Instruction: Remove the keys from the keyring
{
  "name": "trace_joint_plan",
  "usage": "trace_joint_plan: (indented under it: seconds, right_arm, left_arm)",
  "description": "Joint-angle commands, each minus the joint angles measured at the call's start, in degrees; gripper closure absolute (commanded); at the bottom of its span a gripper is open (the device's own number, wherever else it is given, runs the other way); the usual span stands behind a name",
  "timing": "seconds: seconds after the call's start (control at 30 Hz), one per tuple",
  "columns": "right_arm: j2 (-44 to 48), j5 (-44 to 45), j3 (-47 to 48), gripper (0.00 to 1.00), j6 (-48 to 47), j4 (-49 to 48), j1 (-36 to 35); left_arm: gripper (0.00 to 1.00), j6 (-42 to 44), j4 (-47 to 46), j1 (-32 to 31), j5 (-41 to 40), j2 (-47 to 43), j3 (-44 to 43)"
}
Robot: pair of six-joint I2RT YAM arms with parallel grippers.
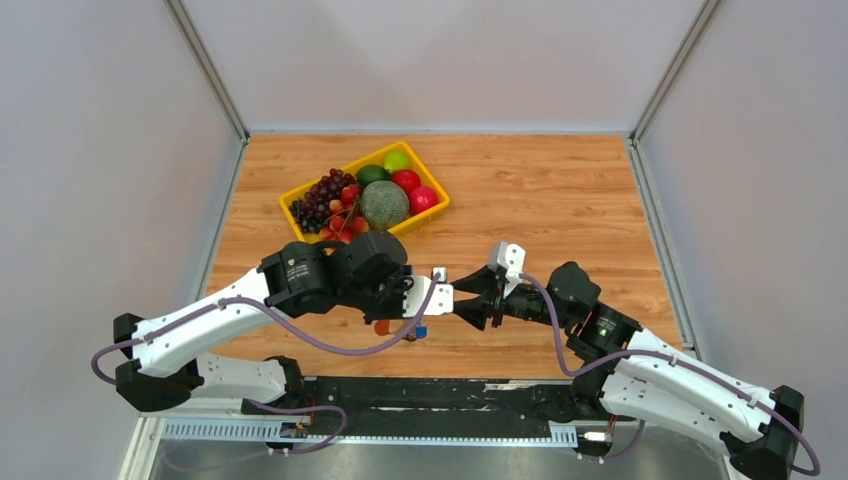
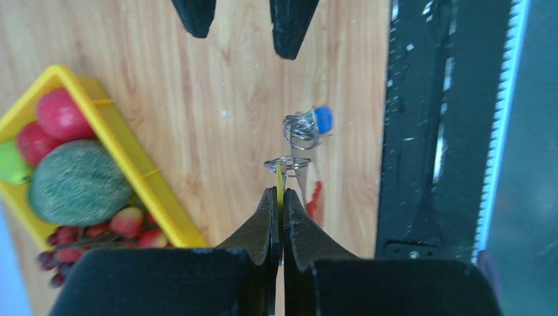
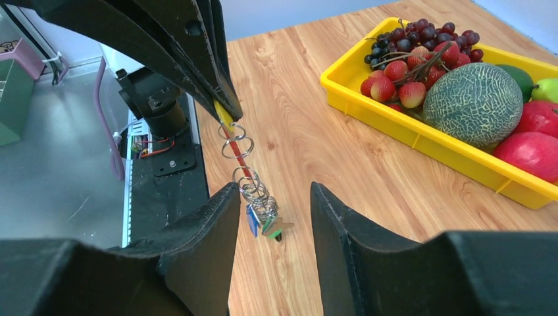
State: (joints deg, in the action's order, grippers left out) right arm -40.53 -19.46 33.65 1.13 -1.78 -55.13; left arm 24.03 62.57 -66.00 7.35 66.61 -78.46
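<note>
My left gripper [image 2: 281,197] is shut on a thin yellow key [image 2: 279,178], seen edge-on between its pads. From that key the keyring [image 2: 299,131], a string of silvery wire rings, hangs over the table. A blue key [image 2: 322,118] sits at its far end and the red tag [image 2: 314,197] hangs beside it. In the right wrist view the keyring [image 3: 253,187] dangles from the yellow key [image 3: 224,113], ending in a blue key [image 3: 252,218] and a green key [image 3: 273,227]. My right gripper [image 3: 273,191] stands open short of this lower end, and the blue key is beyond its fingertips.
A yellow tray [image 1: 290,200] of grapes, strawberries, a melon and other fruit stands at the back left of the wooden table. The black mounting rail [image 1: 450,395] runs along the near edge, just below the two grippers.
</note>
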Motion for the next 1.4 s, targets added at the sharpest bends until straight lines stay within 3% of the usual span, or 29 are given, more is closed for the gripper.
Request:
trace_joint_plan:
  seconds: [0.0, 0.23, 0.43, 0.73, 1.37]
  right_arm:
    - [0.8, -0.4, -1.0, 0.53, -0.8, -5.2, 0.0]
    - [2.2, 0.2, -3.0, 0.52, -0.8, -6.8, 0.0]
    - [2.0, 1.1, -3.2, 0.52, -0.8, -7.8, 0.0]
    - [-0.8, 0.2, -0.1, 0.51, -3.2, -11.3, 0.0]
    - [-12.2, -11.1, 8.1, 0.52, -2.9, -16.8, 0.0]
  left_arm:
    - [1.0, 4.7, 3.2, -4.2, -14.9, 0.3, -4.8]
    - [1.0, 13.1, 6.6, -10.2, -32.4, 2.1, -7.6]
    - [1.0, 19.9, 6.5, -11.4, -39.7, 3.2, -9.2]
    - [1.0, 31.4, -4.0, -11.8, -35.7, -2.8, -4.3]
    - [1.0, 32.7, -9.0, -12.4, -22.5, -7.0, -1.8]
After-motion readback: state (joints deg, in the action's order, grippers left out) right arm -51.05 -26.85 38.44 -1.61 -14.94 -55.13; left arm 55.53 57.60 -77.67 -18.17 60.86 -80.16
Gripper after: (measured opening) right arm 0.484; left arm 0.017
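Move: Off to the right hand's left by about 7 cm, 2 cm back and 2 cm lower, hangs the keyring's top ring. The yellow key it hangs from, already pinched by the left fingers, is just above, level with the right hand in height. The bottle opener hangs about 5 cm below that hand, the key bunch some 9 cm below it, both about as far left and back. From the left hand, the top ring is about 2 cm straight below. Tilting its fingers about 40 degrees from steeply down towards forward, the left hand keeps its pinch on the yellow key and lifts it some 7 cm, swinging about 6 cm forward and then easing 2 cm back. The right hand at first all but stays, half open, then goes about 4 cm left and 4 cm up towards the top ring; contact with it can't be seen. ##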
